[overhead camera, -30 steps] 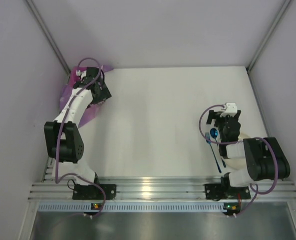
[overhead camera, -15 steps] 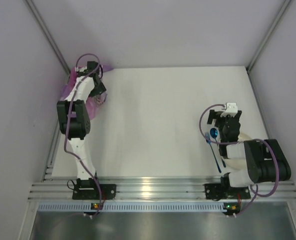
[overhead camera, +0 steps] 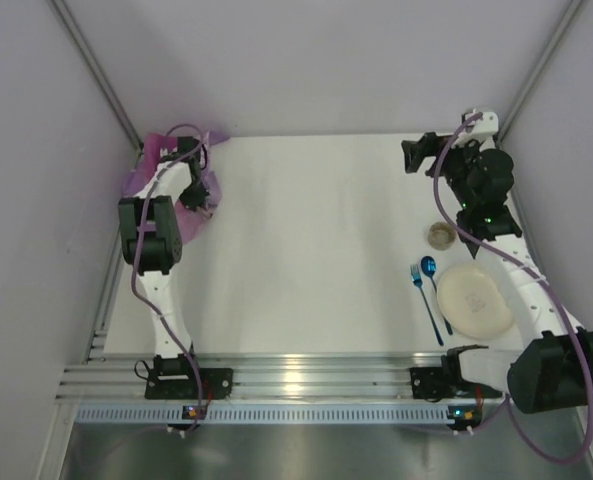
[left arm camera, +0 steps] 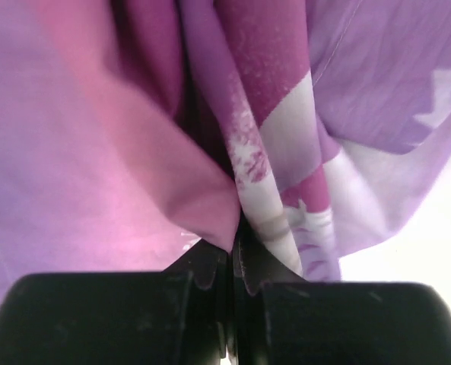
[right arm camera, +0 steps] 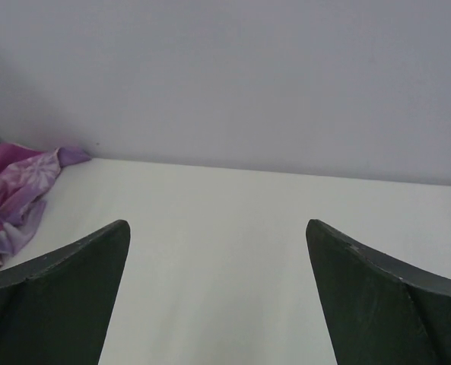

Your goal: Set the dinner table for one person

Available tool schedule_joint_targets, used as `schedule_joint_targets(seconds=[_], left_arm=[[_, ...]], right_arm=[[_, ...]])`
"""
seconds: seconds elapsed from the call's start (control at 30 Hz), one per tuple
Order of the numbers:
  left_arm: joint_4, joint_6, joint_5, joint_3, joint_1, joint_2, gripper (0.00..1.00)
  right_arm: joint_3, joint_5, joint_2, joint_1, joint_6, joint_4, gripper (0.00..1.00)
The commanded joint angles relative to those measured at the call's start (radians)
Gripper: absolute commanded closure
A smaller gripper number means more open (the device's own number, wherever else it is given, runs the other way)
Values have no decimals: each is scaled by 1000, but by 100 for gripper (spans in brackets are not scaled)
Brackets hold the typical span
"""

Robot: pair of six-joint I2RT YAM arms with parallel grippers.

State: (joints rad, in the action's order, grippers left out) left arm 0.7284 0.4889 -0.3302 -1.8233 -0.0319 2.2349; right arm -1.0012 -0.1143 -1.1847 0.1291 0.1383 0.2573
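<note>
The dinner table (overhead camera: 316,240) is a wide white top. A crumpled purple placemat (overhead camera: 146,178) lies bunched in its far left corner. My left gripper (overhead camera: 202,196) is down in that cloth. In the left wrist view the left gripper (left arm camera: 231,243) is shut, with a fold of the placemat (left arm camera: 96,152) pinched at its tips. My right gripper (overhead camera: 408,155) hangs open over the far right of the table, pointing left. In the right wrist view the right gripper (right arm camera: 217,224) holds nothing, and the placemat (right arm camera: 16,194) shows far off at the left.
On the right side lie a cream plate (overhead camera: 473,300), a small round cup (overhead camera: 441,235), a blue spoon (overhead camera: 431,270) and a blue fork (overhead camera: 426,300). Grey walls close in the table on three sides, and an aluminium rail (overhead camera: 306,378) runs along the near edge.
My left gripper has shut on the placemat. The right arm has swung from above the plate to the far right corner, uncovering the plate and cup.
</note>
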Motion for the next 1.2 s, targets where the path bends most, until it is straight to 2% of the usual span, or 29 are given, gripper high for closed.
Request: schedule_joint_targets(seconds=[0.0,0.2,0.33,0.4,0.47,0.63,0.67,0.73,0.77,0.8,0.83,0.87,0.9,0.97,1.03,1.1,1.17], left_arm=[[-75,-71,143,61,27,-53,100],[-176,-200,200,289,249,-191,100],[-225,-257,212,468,467,-322,100],[-245,-269,224,515,538,-381,100],[-251,-279,235,579,660,-437,100],[-213,-262,198,625,748,-549,100],[-199,-247,171,630,750,-569,88],[-170,-205,116,640,750,-633,48],[-164,-196,64,642,750,-656,4],[-159,-187,45,642,748,-676,1],[-153,-168,18,635,747,-713,1],[-146,-156,-6,627,747,-727,1],[-117,-129,-56,616,747,-747,1],[-80,-90,-107,582,747,-761,1],[-14,-14,-199,570,733,-770,1],[35,45,-199,582,690,-778,1],[57,79,-178,619,659,-784,1]], right_arm=[[-45,-111,-44,20,109,-112,0],[-91,-124,-105,27,103,-179,0],[-94,-107,-121,30,69,-197,0],[-91,-101,-128,30,63,-202,0],[-85,-99,-138,32,60,-204,0],[-79,-114,-170,37,61,-208,0],[-80,-119,-174,37,64,-208,0],[-71,-105,-196,38,120,-199,0],[-65,-67,-207,37,174,-199,0],[-59,46,-225,37,252,-237,1],[-54,77,-236,24,396,-256,0],[-33,55,-248,14,426,-254,0],[-18,-96,-285,1,434,-174,0],[-19,-154,-334,-9,509,-136,0],[-71,-232,-438,-8,529,-186,0],[-190,-303,-559,-8,520,-255,0],[-284,-306,-649,-8,501,-354,0]])
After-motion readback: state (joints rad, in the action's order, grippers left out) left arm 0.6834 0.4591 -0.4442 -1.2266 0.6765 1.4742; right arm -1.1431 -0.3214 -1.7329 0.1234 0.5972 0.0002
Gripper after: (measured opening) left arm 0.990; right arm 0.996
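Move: My left fingers already pinch the bunched purple cloth in the far-left corner. The rest of its heap lies about 5 cm ahead and 6 cm left of them, and the bare mid-table spot it goes to is roughly 31 cm right and 20 cm back. From my raised right hand, the cloth is some 60 cm left, 12 cm ahead and 32 cm lower. The clear cup is level with that hand, 8 cm right; the fork 20 cm back, 3 cm right; both about 32 cm below. Keeping its pinch, my left hand sweeps the cloth low across the table, about 31 cm right and 20 cm back, swinging some 60 degrees clockwise. It then opens wide, lets go and rises about 12 cm, easing back left. My open right hand drops about 22 cm, edging left and forward, tipping down roughly 45 degrees towards the cloth's right corner. ##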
